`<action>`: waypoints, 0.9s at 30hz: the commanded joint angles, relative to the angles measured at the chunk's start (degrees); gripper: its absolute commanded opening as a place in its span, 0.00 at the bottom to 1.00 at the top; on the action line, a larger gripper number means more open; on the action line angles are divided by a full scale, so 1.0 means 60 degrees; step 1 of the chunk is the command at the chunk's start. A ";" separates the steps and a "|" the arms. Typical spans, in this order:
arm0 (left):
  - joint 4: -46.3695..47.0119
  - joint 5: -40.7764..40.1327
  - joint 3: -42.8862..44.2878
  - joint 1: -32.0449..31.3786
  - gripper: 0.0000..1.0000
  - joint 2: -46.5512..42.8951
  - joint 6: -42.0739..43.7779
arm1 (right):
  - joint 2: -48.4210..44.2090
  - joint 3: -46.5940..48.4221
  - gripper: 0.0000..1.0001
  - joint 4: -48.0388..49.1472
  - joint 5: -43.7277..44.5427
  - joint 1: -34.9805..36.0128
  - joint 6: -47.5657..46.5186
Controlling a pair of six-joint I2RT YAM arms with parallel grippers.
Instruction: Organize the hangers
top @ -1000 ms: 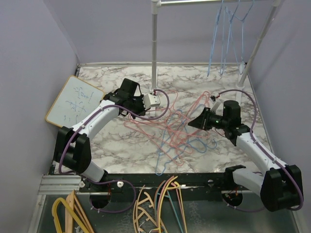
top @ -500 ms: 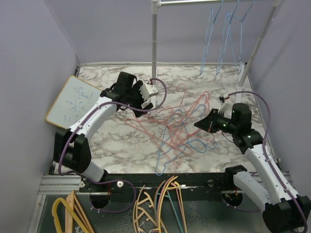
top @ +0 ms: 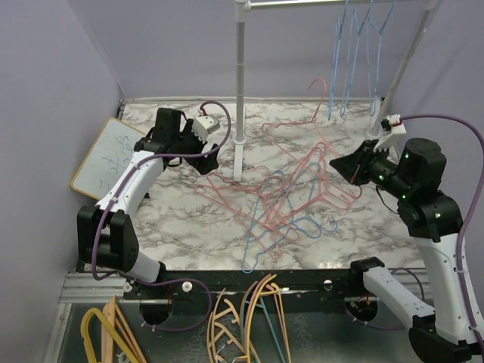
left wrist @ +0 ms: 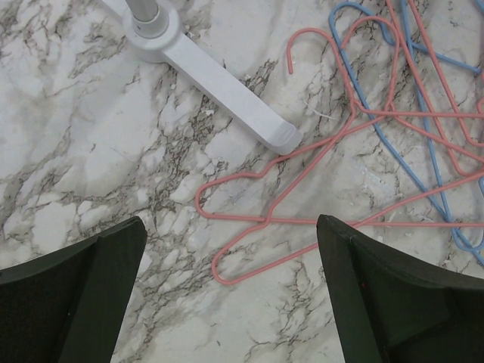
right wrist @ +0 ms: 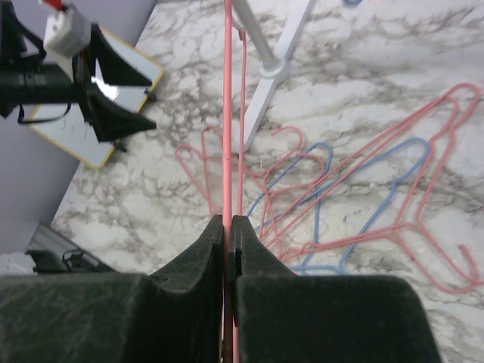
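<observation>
A tangle of pinkish-red and light blue wire hangers (top: 280,200) lies mid-table. Several blue hangers (top: 352,45) hang on the rail (top: 333,4) at the top. My right gripper (top: 340,162) is raised at the right, shut on one pink hanger (top: 327,125) whose hook points up toward the rail. In the right wrist view the pads (right wrist: 228,223) pinch its wire (right wrist: 227,113). My left gripper (top: 204,155) hovers open at the back left, holding nothing. Its wrist view shows wide-apart fingers (left wrist: 231,234) above a pink hanger (left wrist: 257,219) on the marble.
The white rack post (top: 240,76) stands mid-table, its foot (left wrist: 227,83) close to my left gripper. A slanted rack leg (top: 401,68) rises at the right. A whiteboard (top: 113,155) leans at the left wall. Thicker yellow and wood-coloured hangers (top: 242,318) lie below the front edge.
My left gripper opened and drew back left, away from the pile. My right gripper closed on a pink hanger and lifted it up and to the right.
</observation>
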 commanded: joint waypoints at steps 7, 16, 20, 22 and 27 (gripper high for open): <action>0.0660 0.0274 -0.0768 0.0094 0.98 -0.0328 -0.0374 | 0.1686 0.3165 0.01 0.0136 0.2942 0.0002 -0.0235; 0.0665 -0.0174 -0.1054 0.0080 0.99 -0.0390 -0.0145 | 0.3741 0.5204 0.01 0.1164 0.2483 0.0004 -0.0354; 0.0637 -0.0217 -0.1058 0.0087 0.99 -0.0339 -0.0139 | 0.4548 0.5827 0.01 0.1555 0.2480 0.0002 -0.0292; 0.0639 -0.0183 -0.1071 0.0090 0.99 -0.0330 -0.0134 | 0.4875 0.6020 0.01 0.1748 0.2480 0.0003 -0.0272; 0.0621 -0.0135 -0.1100 0.0087 0.99 -0.0347 -0.0050 | 0.5458 0.6325 0.01 0.2109 0.2275 0.0004 -0.0158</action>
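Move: The rail spot I'm taking the held pink hanger to, just left of the blue hangers, is some 33 cm ahead of my right hand, 3 cm right and 17 cm up. The blue hangers hang 33 cm ahead, 8 cm right and 6 cm up; the left post is 35 cm ahead and 19 cm left. From my left hand, the loose pink hanger lies level, 8 cm right and 18 cm below. Keeping the pink hanger pinched, I swing my right hand up and then mostly forward towards the rail, about 15 cm out and 12 cm higher, drifting slightly right early on. Meanwhile the fingers tip up and turn clockwise, roughly 15 degrees each. My open left hand sinks about 3.5 cm towards the loose pink hanger and stops short of it. ##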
